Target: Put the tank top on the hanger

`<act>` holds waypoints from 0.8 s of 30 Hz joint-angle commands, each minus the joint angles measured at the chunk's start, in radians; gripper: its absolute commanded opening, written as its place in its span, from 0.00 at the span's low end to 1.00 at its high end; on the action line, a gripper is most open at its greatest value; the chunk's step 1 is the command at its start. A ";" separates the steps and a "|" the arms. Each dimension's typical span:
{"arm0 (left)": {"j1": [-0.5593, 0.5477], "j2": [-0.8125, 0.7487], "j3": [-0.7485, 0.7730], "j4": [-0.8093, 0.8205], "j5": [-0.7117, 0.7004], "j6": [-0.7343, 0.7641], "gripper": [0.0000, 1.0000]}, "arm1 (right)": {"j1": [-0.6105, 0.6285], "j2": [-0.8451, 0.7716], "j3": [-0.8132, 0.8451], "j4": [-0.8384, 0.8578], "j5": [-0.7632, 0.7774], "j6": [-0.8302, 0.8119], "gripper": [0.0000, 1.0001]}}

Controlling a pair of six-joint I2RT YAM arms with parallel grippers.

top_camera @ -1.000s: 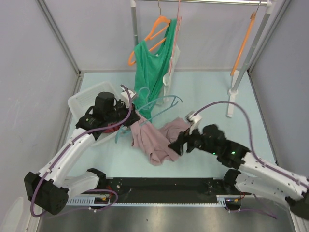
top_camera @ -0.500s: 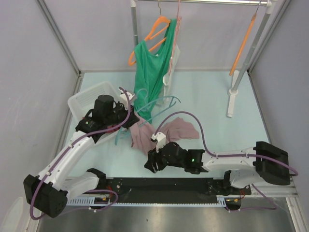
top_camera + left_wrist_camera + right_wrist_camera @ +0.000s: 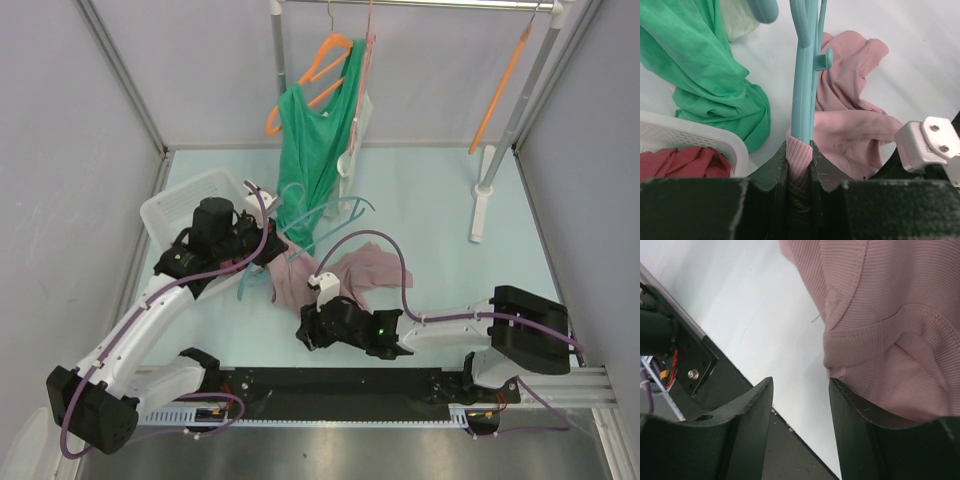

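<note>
The pink tank top lies crumpled on the table in the middle. The teal hanger lies across its far-left part, hook toward the clothes rack. My left gripper is shut on the hanger's bar together with a fold of the tank top pinched beneath it. My right gripper hovers low at the tank top's near-left edge. In the right wrist view its jaws stand open with bare table between them, and the tank top's hem lies against the right finger's outer side.
A white basket holding a dark red cloth sits at the left. A green tank top hangs on an orange hanger from the rack. Another orange hanger hangs right. The rack's foot stands right; a black rail runs along the near edge.
My right arm has swung left across the tank top to its near-left edge, and its jaws have narrowed. The left gripper and hanger have barely moved.
</note>
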 commanded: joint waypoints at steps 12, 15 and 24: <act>0.003 -0.042 0.000 0.062 0.045 -0.021 0.00 | -0.021 0.160 0.083 0.132 0.087 -0.023 0.35; 0.003 -0.056 -0.006 0.068 0.047 -0.023 0.00 | -0.063 0.159 0.075 0.124 0.055 -0.031 0.00; 0.026 -0.079 -0.006 0.064 -0.004 -0.018 0.00 | -0.305 -0.307 -0.034 -0.075 -0.459 -0.164 0.00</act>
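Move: The tank top's near edge lies just off the right hand's open fingertips, about 2 cm ahead, 1 cm left and 3 cm below. The hanger, still in the left hand with a bunch of the tank top, is some 18 cm ahead of the right hand, level sideways, 15 cm up; the white basket is about 20 cm ahead, 22 cm left and 4 cm below. From the left hand that edge is roughly 12 cm back, 5 cm right, 17 cm down. Right hand sinks 3 cm, pinches the tank top's edge, then rises about 5 cm, forward and right. ##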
